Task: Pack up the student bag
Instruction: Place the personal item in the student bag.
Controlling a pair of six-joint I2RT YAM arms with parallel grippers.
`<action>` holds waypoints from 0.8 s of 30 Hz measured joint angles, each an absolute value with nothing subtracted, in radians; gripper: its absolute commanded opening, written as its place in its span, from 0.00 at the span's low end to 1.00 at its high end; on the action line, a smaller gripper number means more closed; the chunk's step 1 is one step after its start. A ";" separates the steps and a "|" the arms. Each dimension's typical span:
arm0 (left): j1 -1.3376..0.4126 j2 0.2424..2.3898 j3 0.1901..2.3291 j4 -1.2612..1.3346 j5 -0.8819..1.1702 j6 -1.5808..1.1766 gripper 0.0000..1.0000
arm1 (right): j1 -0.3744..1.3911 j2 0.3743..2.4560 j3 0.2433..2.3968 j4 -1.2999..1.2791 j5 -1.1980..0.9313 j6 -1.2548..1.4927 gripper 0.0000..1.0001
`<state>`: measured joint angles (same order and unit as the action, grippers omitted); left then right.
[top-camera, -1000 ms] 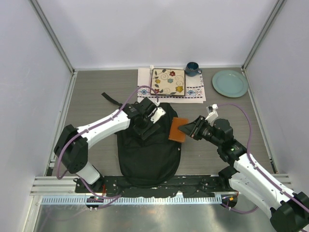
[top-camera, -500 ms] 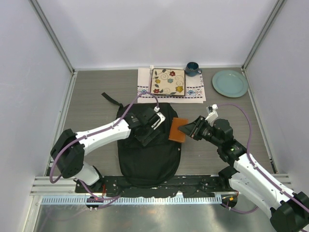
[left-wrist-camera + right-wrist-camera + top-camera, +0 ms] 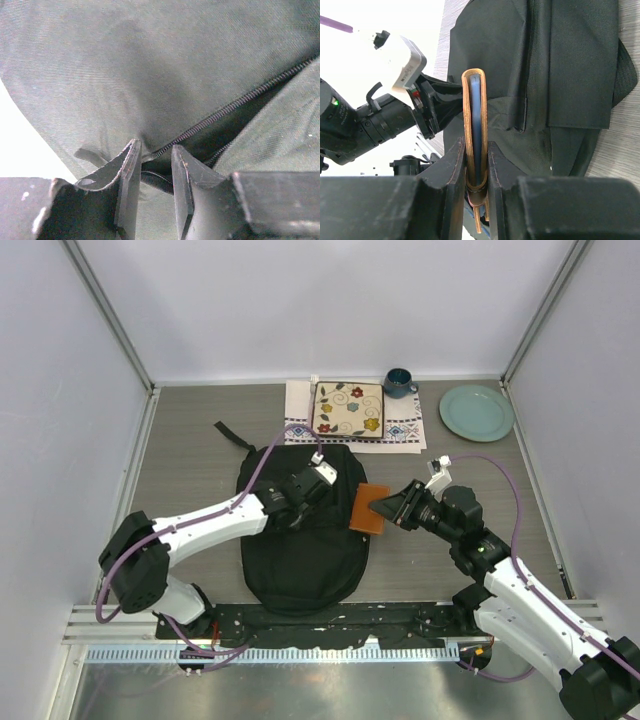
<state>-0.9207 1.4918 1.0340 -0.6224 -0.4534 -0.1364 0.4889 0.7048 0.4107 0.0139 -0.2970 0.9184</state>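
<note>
The student bag (image 3: 300, 560), black and soft, lies flat between the arms in the top view. My left gripper (image 3: 303, 502) sits low on its upper part. In the left wrist view the jaws (image 3: 155, 147) stand narrow, closing at the fabric beside the bag's (image 3: 125, 65) zipper (image 3: 235, 102), which has parted to a dark slit. My right gripper (image 3: 385, 507) is shut on a brown leather-covered notebook (image 3: 369, 510) and holds it at the bag's right edge. The right wrist view shows the notebook (image 3: 472, 100) edge-on, clamped in that gripper (image 3: 476, 142) above the bag (image 3: 570, 60).
A square floral plate (image 3: 348, 409) rests on a patterned cloth (image 3: 405, 430) at the back. A dark blue mug (image 3: 398, 382) and a pale green plate (image 3: 476, 411) stand to its right. A bag strap (image 3: 232, 435) trails to the back left.
My left gripper has shifted slightly at the bag and narrowed its jaws round the zipper edge. The bag's top and strap shifted slightly back and left. The right arm has held still.
</note>
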 measured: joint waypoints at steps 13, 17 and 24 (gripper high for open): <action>-0.920 1.491 1.036 -0.585 -0.538 -0.149 0.09 | 0.489 0.696 0.410 0.012 -0.297 0.918 0.00; -0.920 1.501 1.040 -0.586 -0.542 -0.155 0.00 | 0.489 0.691 0.410 0.012 -0.300 0.923 0.00; -0.920 1.501 1.118 -0.634 -0.528 -0.204 0.00 | 0.496 0.703 0.363 0.100 -0.345 1.028 0.00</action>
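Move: The left hand is already over the student bag, fingers part open around the zipped edge of its opening, which sits about 1 cm ahead of the fingertips at their height. Some 11 cm to its right, level fore-and-aft and roughly 6 cm higher, hangs the brown wallet; the floral mat lies about 24 cm ahead and 8 cm right, well below. From the right hand, which still holds the wallet, that edge is about 12 cm left, 1 cm ahead and 6 cm lower. Ease the left gripper forward and up about 1.5 cm onto the zipped edge of the bag's opening, tipping the fingers up some 5 degrees, then shut them fully to pinch the cloth and lift it about 2 cm. Keep the wallet gripped in the right hand, shifting it only about 1 cm left and back towards the bag as that wrist begins to turn. ##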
